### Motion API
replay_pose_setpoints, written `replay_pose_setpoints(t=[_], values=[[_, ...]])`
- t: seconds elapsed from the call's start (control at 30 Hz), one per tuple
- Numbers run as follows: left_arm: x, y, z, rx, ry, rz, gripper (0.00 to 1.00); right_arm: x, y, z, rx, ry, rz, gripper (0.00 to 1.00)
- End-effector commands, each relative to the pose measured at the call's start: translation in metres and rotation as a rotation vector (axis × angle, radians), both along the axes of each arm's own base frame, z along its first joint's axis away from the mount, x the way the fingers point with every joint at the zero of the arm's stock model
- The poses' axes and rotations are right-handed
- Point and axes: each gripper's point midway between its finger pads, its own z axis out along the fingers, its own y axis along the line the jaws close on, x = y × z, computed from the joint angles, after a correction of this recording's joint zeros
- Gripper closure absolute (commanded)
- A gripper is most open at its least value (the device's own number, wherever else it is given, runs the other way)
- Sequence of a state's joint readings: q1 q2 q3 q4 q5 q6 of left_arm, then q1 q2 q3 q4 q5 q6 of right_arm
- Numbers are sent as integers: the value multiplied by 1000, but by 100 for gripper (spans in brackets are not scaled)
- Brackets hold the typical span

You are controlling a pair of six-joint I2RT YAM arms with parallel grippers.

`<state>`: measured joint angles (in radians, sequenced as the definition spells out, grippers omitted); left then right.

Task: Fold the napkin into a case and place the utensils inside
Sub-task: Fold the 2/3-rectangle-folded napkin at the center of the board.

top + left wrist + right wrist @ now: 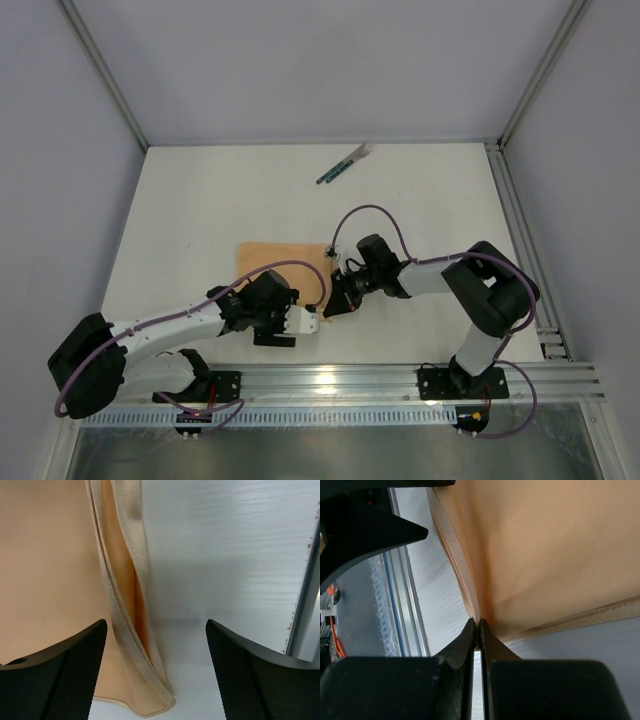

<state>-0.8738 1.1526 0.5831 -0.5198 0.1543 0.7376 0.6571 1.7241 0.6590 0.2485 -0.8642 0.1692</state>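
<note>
The peach-tan napkin (283, 260) lies folded on the white table, partly under both wrists. Its doubled hems (125, 605) run up between my left gripper's (156, 625) fingers, which stand wide open over the near corner and hold nothing. In the top view my left gripper (285, 330) is at the napkin's near edge. My right gripper (479, 622) is shut on the napkin (545, 555), pinching the layered edge at its tips, at the cloth's near right corner (335, 300). The utensils (345, 165), green-handled with pale ends, lie together far back on the table.
A metal rail (400, 378) runs along the near table edge, close behind both grippers, and shows again as the rail (307, 595) on the right of the left wrist view. White walls and frame posts (530, 80) enclose the table.
</note>
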Motion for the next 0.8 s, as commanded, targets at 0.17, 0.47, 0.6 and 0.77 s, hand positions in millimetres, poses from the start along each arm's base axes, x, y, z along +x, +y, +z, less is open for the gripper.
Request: replay_pose_setpoints(t=[0.17,0.47,0.6,0.77], values=[[39,-8,-12,-17,-215,141,45,10,8,11,43,-45,4,96],[22,18,-22,61,-171,146,89,10,6,10,37,-51,14,96],[15,12,-16,27,-130,139,100,15,8,15,39,-83,2,92],[11,5,-5,5,-96,130,100,19,9,49,114,-225,24,53]])
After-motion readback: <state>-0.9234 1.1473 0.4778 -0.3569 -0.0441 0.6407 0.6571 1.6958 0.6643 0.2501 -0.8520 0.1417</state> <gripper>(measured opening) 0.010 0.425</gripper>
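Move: The napkin's near edge, at the spot I'm going to pinch, is about 3 cm ahead of my open left hand, level with it sideways and 2 cm below. Along that edge the near-left corner lies some 6 cm to this hand's left and 2 cm ahead; the near-right corner is roughly 12 cm to its right and 2 cm ahead, still pinched between my right fingertips. From my right hand, the spot to pinch is about 13 cm to the left. I reach my left hand about 3 cm forward and 2 cm down onto the napkin's near edge, its fingertips swinging some 10 degrees forward, and close the wide-open fingers to pinch the folded layers; then I ease back and to the left by about a centimetre with them. My right hand holds its corner still until the left has closed, then opens partway and starts to rise. ##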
